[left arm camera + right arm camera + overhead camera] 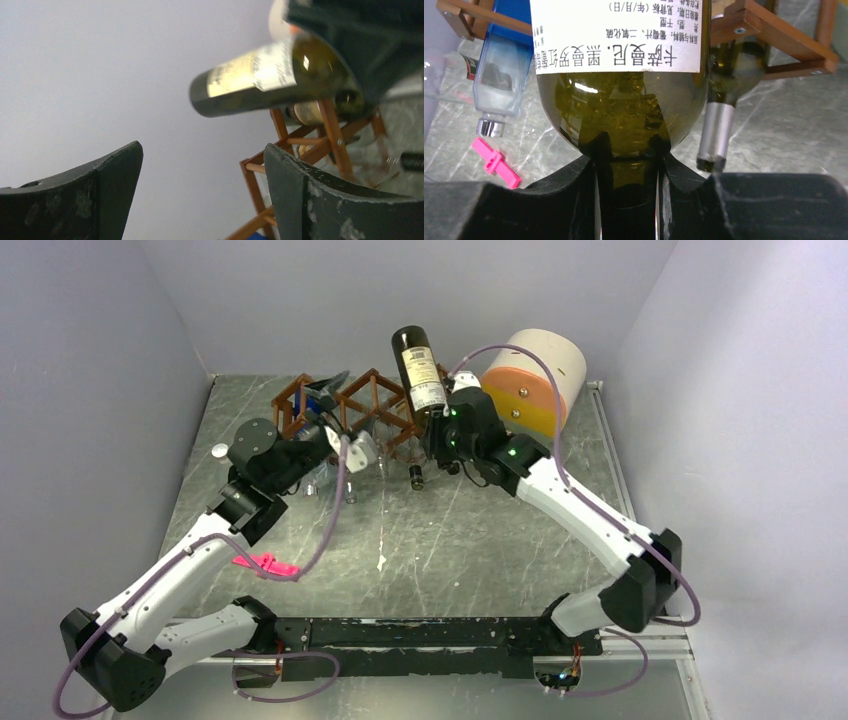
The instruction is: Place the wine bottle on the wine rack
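Observation:
The wine bottle (420, 365) is dark green glass with a white label. It hangs in the air with its base tilted up and away, over the wine rack (372, 400). My right gripper (442, 422) is shut on its neck. In the right wrist view the fingers (574, 185) clamp the neck just below the bottle's (624, 100) shoulder. The reddish-brown lattice rack (774, 35) has another bottle (716, 135) in it, its silver-capped neck pointing down. My left gripper (350, 445) stands open by the rack's left end, empty (202, 145). That view shows the bottle (260, 77) above the rack (300, 150).
A cream, orange and yellow cylinder (535, 380) stands at the back right beside the rack. A pink clip (265, 565) lies on the table near the left arm. A clear container with a silver cap (504, 70) lies in the rack's left side. Walls close in on three sides.

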`<state>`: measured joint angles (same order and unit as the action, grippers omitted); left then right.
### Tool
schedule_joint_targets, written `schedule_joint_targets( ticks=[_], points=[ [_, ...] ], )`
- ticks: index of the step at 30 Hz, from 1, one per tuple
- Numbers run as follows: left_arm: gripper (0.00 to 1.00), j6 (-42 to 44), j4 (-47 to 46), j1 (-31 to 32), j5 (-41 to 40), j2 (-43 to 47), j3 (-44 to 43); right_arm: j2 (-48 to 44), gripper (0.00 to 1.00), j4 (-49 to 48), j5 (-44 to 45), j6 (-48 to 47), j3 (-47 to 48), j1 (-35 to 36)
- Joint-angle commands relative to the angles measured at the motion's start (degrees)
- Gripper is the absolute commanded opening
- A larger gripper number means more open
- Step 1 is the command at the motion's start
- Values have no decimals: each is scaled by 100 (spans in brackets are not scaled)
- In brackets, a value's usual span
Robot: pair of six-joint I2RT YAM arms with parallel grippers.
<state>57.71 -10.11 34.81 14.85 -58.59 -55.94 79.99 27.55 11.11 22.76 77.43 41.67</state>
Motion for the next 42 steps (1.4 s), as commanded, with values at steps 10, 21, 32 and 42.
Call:
schedule_joint_targets(
  ticks=[10,21,32,42],
  points=[
    [94,-5367,1025,-112,-4224,-1051,-1573,1103,0,-1324,-879,789,720,-418],
    [94,-5771,2087,-352,-2692,-1064,-1875,1390,5,-1323,-850,993,675,-460],
    [94,-5156,1277,-361,-2774,-513,-880,1304,49,-1164,-740,913,434,-466],
    [94,-5969,1856,-694,-3437,-795,-1331,859,63,-1089,-499,706,223,-466]
  ],
)
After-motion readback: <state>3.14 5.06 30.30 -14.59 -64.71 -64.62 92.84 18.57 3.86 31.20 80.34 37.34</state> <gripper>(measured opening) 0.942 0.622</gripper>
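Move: From my right hand, which holds the wine bottle by its neck, the open top slot of the rack is roughly 16 cm ahead, 5 cm to the left and 7 cm down. A racked bottle lies directly under that slot, some 11 cm lower; the silver-necked bottle lies about 6 cm to the slot's right and 6 cm lower. From my empty left hand the slot is about 15 cm ahead, 13 cm right and 20 cm below. I lower the bottle about 7 cm with my right hand while carrying it forward and left, tipping its base end down into the rack's top slot. Then I open my fingers around the neck, let go, and start to rise a few centimetres. My left hand, open and empty, swings left and forward, then sinks some 5 cm, turning from pointing right to nearly straight ahead. ##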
